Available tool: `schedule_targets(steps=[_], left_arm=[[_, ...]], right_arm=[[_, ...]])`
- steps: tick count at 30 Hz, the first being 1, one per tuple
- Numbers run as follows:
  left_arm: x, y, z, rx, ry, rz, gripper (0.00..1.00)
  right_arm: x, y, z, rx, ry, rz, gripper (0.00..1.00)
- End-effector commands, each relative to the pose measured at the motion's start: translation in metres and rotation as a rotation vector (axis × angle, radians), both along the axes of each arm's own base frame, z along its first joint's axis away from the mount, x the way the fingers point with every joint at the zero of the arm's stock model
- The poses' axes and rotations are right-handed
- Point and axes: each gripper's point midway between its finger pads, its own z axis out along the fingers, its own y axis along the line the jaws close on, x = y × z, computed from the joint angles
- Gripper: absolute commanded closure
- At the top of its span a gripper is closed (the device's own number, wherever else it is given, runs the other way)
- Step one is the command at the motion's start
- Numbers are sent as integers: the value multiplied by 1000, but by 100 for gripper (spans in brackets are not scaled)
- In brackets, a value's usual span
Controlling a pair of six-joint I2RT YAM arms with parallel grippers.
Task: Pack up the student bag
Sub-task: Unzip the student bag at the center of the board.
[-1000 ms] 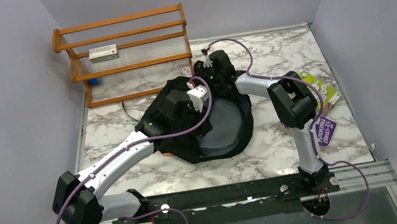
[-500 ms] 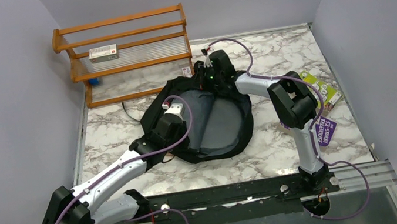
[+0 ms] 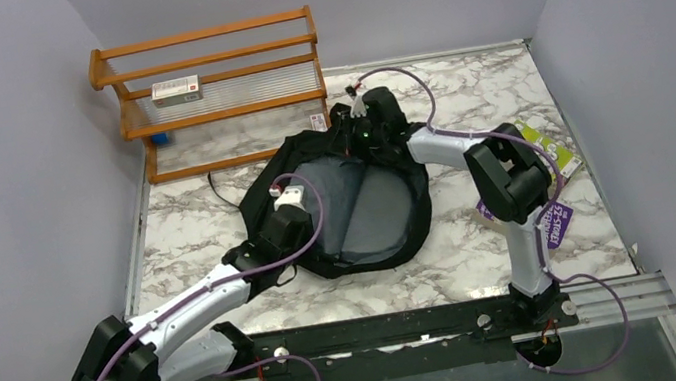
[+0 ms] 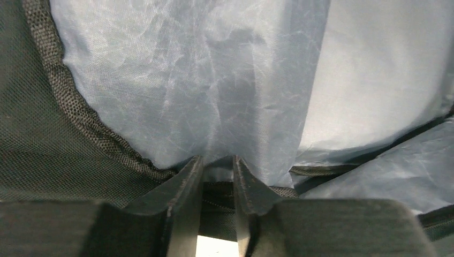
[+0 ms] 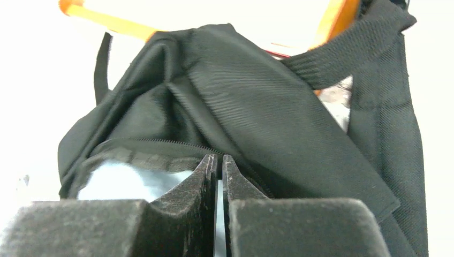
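The student bag (image 3: 414, 207) lies open in the middle of the table, a black backpack with its grey lining (image 3: 366, 201) facing up. My left gripper (image 3: 300, 180) sits at the bag's left rim. In the left wrist view its jaws (image 4: 217, 159) stand a narrow gap apart, tips against a fold of lining (image 4: 214, 80) beside black mesh trim (image 4: 43, 139). Whether the fold is pinched does not show. My right gripper (image 3: 357, 150) is at the bag's far rim. Its jaws (image 5: 218, 157) are almost together on the zipper edge of the black fabric (image 5: 257, 91).
A wooden rack (image 3: 217, 87) stands at the back left with a small box (image 3: 175, 90) on a shelf. Green (image 3: 551, 154) and purple (image 3: 553, 219) packets lie at the right, by the right arm. A small card (image 3: 318, 121) lies behind the bag. Walls enclose three sides.
My left arm has drawn back toward the near left, out of the bag's middle to its left rim, and its jaws have narrowed. More grey lining shows. The right gripper has held its place.
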Motion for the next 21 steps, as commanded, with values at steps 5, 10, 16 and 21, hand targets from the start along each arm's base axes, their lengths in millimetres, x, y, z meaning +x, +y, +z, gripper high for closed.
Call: schedule_targets(steps=[5,10,16,21], left_arm=[[28,-26,100,-111,-214,-80,64],[35,-33,121,-118,-253,-104,57],[50,-47,122,-105,-282,-134,48],[60,-71,122,-129,-289,-200,41]], right_arm=[[-26,-9,119,80,-225,79,81],[-41,-47,128,2,-237,-51,73],[-64,-117,123,-138,-217,-284,62],[-78,-196,119,-251,-174,-564,58]])
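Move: The open student bag's middle lies about 9 cm ahead of the left gripper, 9 cm to its right and 3 cm below; the loose strap is some 16 cm ahead and 16 cm left. From the right gripper, at the far rim, the bag's middle is about 13 cm back, 3 cm left and 5 cm down. The small box stands 6 cm ahead and 6 cm left of that gripper, the purple book 24 cm back and 35 cm right. Lift the right gripper off the bag's far zip edge by about 15 cm, opening its fingers, then swing it 12 cm right and back, sinking slightly and turning clockwise. Raise the left gripper from the near-left rim nearly 12 cm, easing forward and right over the opening; spread its fingers, tip them up some 15 degrees, and settle slightly at the end. ##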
